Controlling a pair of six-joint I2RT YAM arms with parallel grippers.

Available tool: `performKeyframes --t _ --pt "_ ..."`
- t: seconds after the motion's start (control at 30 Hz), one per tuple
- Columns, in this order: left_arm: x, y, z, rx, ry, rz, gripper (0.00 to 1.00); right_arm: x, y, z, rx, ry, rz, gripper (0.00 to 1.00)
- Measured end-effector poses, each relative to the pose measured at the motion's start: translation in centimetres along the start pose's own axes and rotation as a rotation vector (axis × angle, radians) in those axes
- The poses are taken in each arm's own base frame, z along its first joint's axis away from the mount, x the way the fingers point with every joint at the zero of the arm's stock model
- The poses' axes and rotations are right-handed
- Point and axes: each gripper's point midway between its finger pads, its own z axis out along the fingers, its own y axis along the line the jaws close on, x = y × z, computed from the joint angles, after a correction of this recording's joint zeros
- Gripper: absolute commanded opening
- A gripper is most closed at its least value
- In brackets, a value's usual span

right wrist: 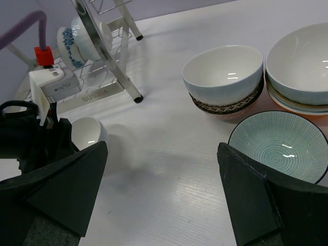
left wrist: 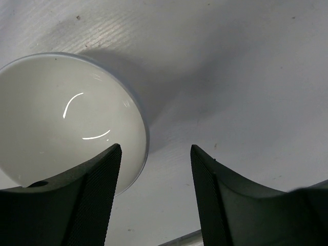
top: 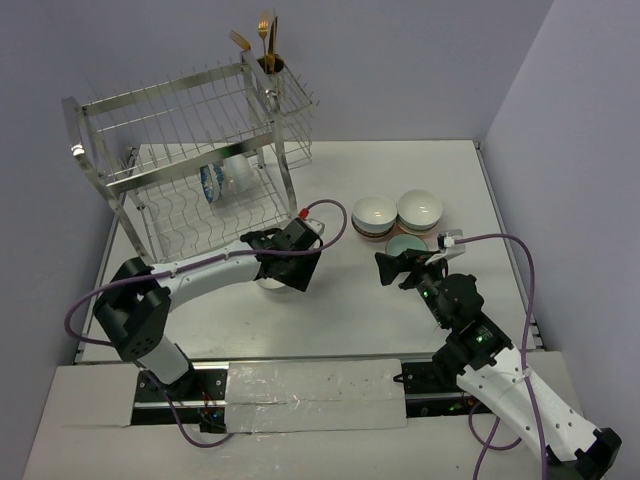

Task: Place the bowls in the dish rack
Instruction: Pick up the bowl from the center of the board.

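Observation:
My left gripper (top: 277,268) hangs over a small white bowl (top: 270,285) in front of the dish rack (top: 190,150). In the left wrist view the left gripper (left wrist: 156,154) is open. Its jaws stand astride the rim of the white bowl (left wrist: 66,118), one finger (left wrist: 97,195) over the inside, the other over the table. My right gripper (top: 392,268) is open and holds nothing. It hovers beside a teal bowl (right wrist: 279,148). Behind that stand two stacks of bowls (right wrist: 223,74) (right wrist: 302,61). Two bowls (top: 225,178) stand on edge in the rack's lower tier.
Gold cutlery (top: 265,40) stands in the cup at the rack's far right corner. A rack leg (right wrist: 125,77) stands on the table between the small white bowl (right wrist: 87,130) and the stacks. Purple cables (top: 330,215) loop off both wrists.

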Motion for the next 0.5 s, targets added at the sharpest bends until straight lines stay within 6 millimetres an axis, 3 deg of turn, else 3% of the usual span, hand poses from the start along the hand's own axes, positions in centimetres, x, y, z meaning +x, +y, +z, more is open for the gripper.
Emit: performKeyframes --t 0.5 --pt "0.6 0.7 1.1 -0.049 0.044 0.036 0.26 0.2 0.0 0.1 -0.002 0.009 -0.002 0.95"
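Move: The white bowl at the board's centre has its middle about 5 cm to the left hand's left, 3 cm ahead and 5 cm below, so its right-hand rim lies almost under the open fingers. From that hand, the rack's near right foot stands some 12 cm ahead and 2 cm left; the white bowl stack is about 15 cm ahead and 15 cm right. The bowl lies roughly 24 cm left of the right hand, 2 cm ahead and 17 cm below. Around the white bowl's right-hand rim the left hand's fingers draw together from well open to a narrow gap, one on the inside of the rim and one outside, while the hand sinks about 1.5 cm, edging slightly left, and eases to a stop. The wrist tilts only some 5 degrees. A pinch on the rim can't be made out yet. ##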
